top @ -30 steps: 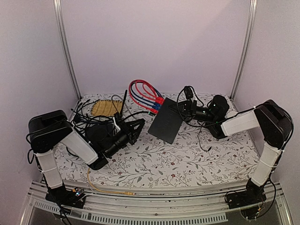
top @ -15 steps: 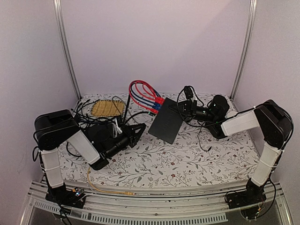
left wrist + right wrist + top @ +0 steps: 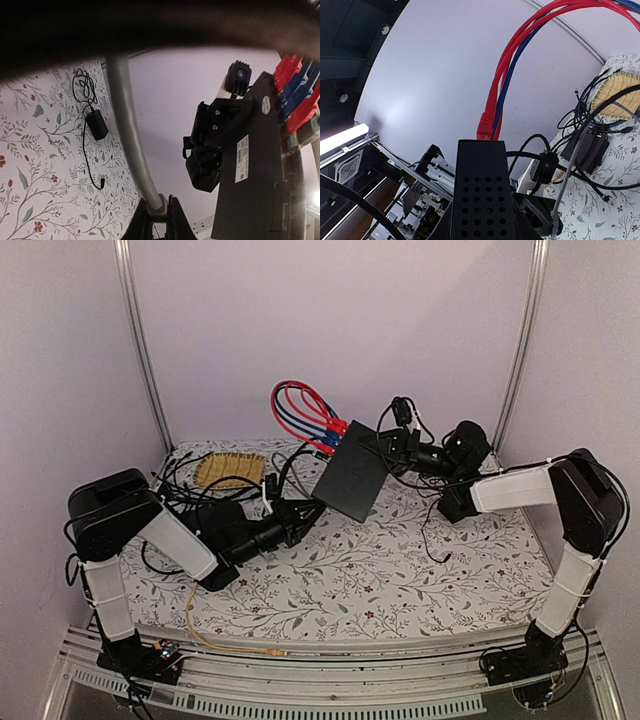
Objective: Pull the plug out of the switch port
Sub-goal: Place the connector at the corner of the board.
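The flat black switch box [image 3: 352, 483] hangs tilted above the table, and my right gripper [image 3: 392, 455] is shut on its right edge. In the right wrist view the perforated box [image 3: 479, 195] fills the space between the jaws. Red and blue cables [image 3: 305, 415] are plugged into the port row [image 3: 299, 140] on its far edge. My left gripper [image 3: 305, 512] sits just left of the box's near corner. It is shut on a grey plug [image 3: 159, 212] whose grey cable [image 3: 127, 125] arches away. The plug's tip is hidden, and the plug is apart from the port row.
A woven yellow mat [image 3: 228, 470] lies at the back left beside a tangle of black cables [image 3: 190, 495]. A yellow cable [image 3: 225, 640] runs along the front edge. A small black adapter [image 3: 96, 125] with a thin cord lies on the floral cloth. Metal posts [image 3: 140, 340] flank the back wall.
The right gripper has lifted and tilted the switch box, raising the red and blue cables. The left gripper has moved right, toward the box's near corner, still shut.
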`<state>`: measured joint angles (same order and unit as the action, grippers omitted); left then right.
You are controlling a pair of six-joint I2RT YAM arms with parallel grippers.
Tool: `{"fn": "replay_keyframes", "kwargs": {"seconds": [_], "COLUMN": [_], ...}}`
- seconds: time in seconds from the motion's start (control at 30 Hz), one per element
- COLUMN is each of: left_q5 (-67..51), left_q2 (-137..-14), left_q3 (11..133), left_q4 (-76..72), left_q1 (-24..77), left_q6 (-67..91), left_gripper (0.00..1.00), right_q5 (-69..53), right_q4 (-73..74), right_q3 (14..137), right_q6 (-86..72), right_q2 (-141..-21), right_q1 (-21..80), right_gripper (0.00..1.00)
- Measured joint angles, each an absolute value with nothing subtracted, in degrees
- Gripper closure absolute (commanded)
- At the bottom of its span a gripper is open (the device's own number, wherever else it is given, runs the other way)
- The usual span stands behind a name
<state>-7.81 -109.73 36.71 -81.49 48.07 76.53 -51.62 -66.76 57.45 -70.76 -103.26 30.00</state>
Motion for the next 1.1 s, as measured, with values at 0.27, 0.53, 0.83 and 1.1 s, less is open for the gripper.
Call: {"fn": "replay_keyframes", "kwargs": {"seconds": [0.27,0.53,0.83,1.1], "left_q5": [-15.7,-25.6,-36.3,-45.5], "left_q2": [-110.0,-110.8,-110.8,-110.8], "left_q3": [40.5,44.2,49.5,50.7], "left_q4": [-73.6,-66.2,-57.0,-54.6], "left_q1": [47.7,47.4,47.3,47.1], "left_q6": [75.9,74.2,68.5,65.3], "left_gripper": [1.00,1.00,1.00,1.00], "right_q5": [-52.5,-53.0,-53.3,-53.6], "right_q4": [-64.1,-63.0,-61.1,-60.7], "right_q3": [65.6,69.2,71.2,72.9], "right_q6": [-70.4,-70.3,-69.8,-69.7], "right_q2": [-104.2,-107.6,-108.2,-110.0], "right_q1": [29.7,28.8,27.7,27.3], "right_gripper": [0.99,0.99,0.99,0.99]}}
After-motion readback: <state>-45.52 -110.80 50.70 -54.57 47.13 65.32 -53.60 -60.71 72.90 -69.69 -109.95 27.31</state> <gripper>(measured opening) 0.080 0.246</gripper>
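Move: The switch's middle is about 6 cm right of the left hand, level with it ahead and some 9 cm higher; that hand already holds the grey cable's connector, whose set-down spot can't be made out. The red and blue cables arch about 9 cm ahead of it, 2 cm left and 13 cm up. From the right hand gripping it, the switch's middle is roughly 3 cm back, 5 cm left and 3 cm lower. Left swings the pinched connector about 9 cm back-right, clockwise, away from the switch, which right carries 6 cm forward-up. ##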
